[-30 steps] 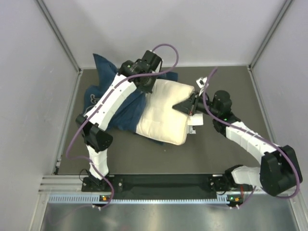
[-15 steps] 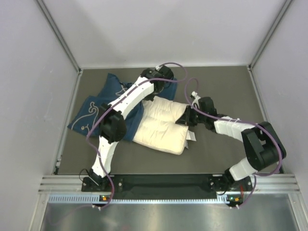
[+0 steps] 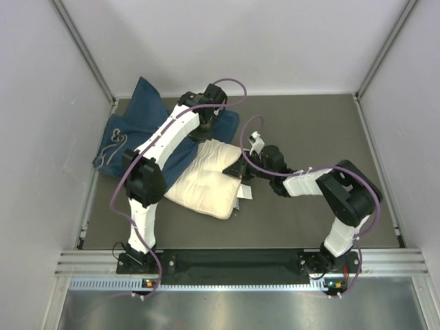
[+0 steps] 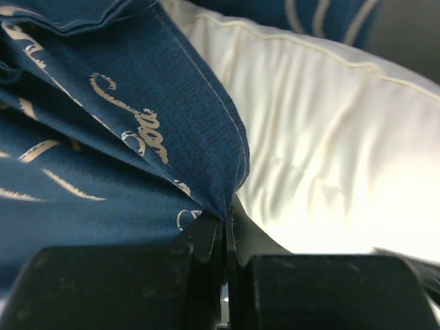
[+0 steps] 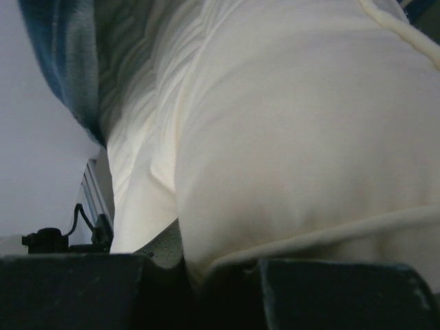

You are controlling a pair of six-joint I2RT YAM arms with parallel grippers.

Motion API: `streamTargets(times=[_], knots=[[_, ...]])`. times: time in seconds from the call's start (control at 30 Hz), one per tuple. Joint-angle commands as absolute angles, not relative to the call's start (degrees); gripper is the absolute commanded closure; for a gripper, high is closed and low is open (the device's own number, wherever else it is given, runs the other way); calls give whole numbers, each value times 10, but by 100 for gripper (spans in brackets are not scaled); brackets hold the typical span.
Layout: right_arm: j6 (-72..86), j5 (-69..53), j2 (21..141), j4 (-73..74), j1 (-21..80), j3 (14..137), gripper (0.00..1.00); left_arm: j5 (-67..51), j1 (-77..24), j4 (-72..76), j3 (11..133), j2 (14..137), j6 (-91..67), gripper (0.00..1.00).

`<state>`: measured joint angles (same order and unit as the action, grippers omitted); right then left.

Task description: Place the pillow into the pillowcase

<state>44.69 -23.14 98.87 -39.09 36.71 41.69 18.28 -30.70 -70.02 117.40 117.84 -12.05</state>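
The cream-white pillow [image 3: 203,184] lies slanted on the mat, its upper-left end under the dark blue pillowcase [image 3: 127,141], which is bunched toward the left wall. My left gripper [image 3: 206,128] is shut on a fold of the pillowcase's hem just above the pillow. In the left wrist view the jaws [image 4: 225,221] pinch the blue cloth [image 4: 103,144], with the pillow [image 4: 337,137] to the right of it. My right gripper [image 3: 238,169] is shut on the pillow's right end. The right wrist view is filled by the pillow [image 5: 295,124], which is squeezed between the jaws [image 5: 220,268]; blue cloth [image 5: 58,55] shows at the far end.
A grey mat [image 3: 323,130] covers the floor between pale walls. A metal frame post [image 3: 96,175] runs along the left edge close to the pillowcase. The black base rail [image 3: 234,260] lies along the near edge. A small white tag [image 3: 242,194] hangs at the pillow's right end.
Both arms have moved left. The pillow has shifted left and nearer, further under the pillowcase, and the pillowcase has been pulled back toward the left wall. Both grips are unchanged.
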Motion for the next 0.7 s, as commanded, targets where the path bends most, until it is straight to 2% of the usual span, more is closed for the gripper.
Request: streamTargets(times=[0.0,0.1,0.17,0.2,0.23,0.27,0.37,0.57,0.6,0.67], knots=[[488,-249,994,-555,386,440,100,59,-330,-649,1176,1120,-142,100],[485,-255,987,-557,388,433,100,92,-329,-657,1176,1120,-136,100],[487,-255,977,-564,388,423,100,173,-329,-675,1181,1126,-135,97],[488,-252,964,-563,388,420,100,209,-329,-680,1182,1133,-135,89],[489,-251,957,-563,387,418,100,234,-329,-688,1184,1136,-136,72],[487,-251,942,-563,388,414,100,263,-329,-697,1185,1137,-138,62],[479,-249,921,-535,388,423,100,252,-330,-690,1178,1119,-141,38],[502,-244,910,-490,388,452,99,244,-366,-653,1101,1011,-165,13],[509,-240,908,-483,388,455,100,243,-372,-643,1088,979,-171,3],[517,-226,906,-452,387,475,100,239,-394,-628,1038,945,-191,2]])
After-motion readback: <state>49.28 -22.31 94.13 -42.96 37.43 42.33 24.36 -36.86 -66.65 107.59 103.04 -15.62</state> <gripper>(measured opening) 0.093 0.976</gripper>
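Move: The left hand has the upper edge of the pillowcase mouth pinched; the middle of the mouth lies about 10 cm back and 6 cm to the left of this hand, some 7 cm lower, and the bared pillow's middle about 13 cm back and 3 cm to the right, 8 cm lower. From the right hand, which grips the pillow's outer end, the mouth's middle is roughly 19 cm left and 1 cm ahead, the pillow's middle 11 cm left and 3 cm back, both a little lower. The left hand eases up a couple of centimetres with the pillowcase edge still pinched, then opens its fingers almost fully, lets go of the cloth and draws up and back over the bared pillow, ending some 6 cm higher and 4 cm nearer the base, tipped about 10 degrees. The right hand keeps its shut grip on the pillow's outer end, stays nearly in place at first and then lifts it about 5 cm, its wrist tilting slightly. ##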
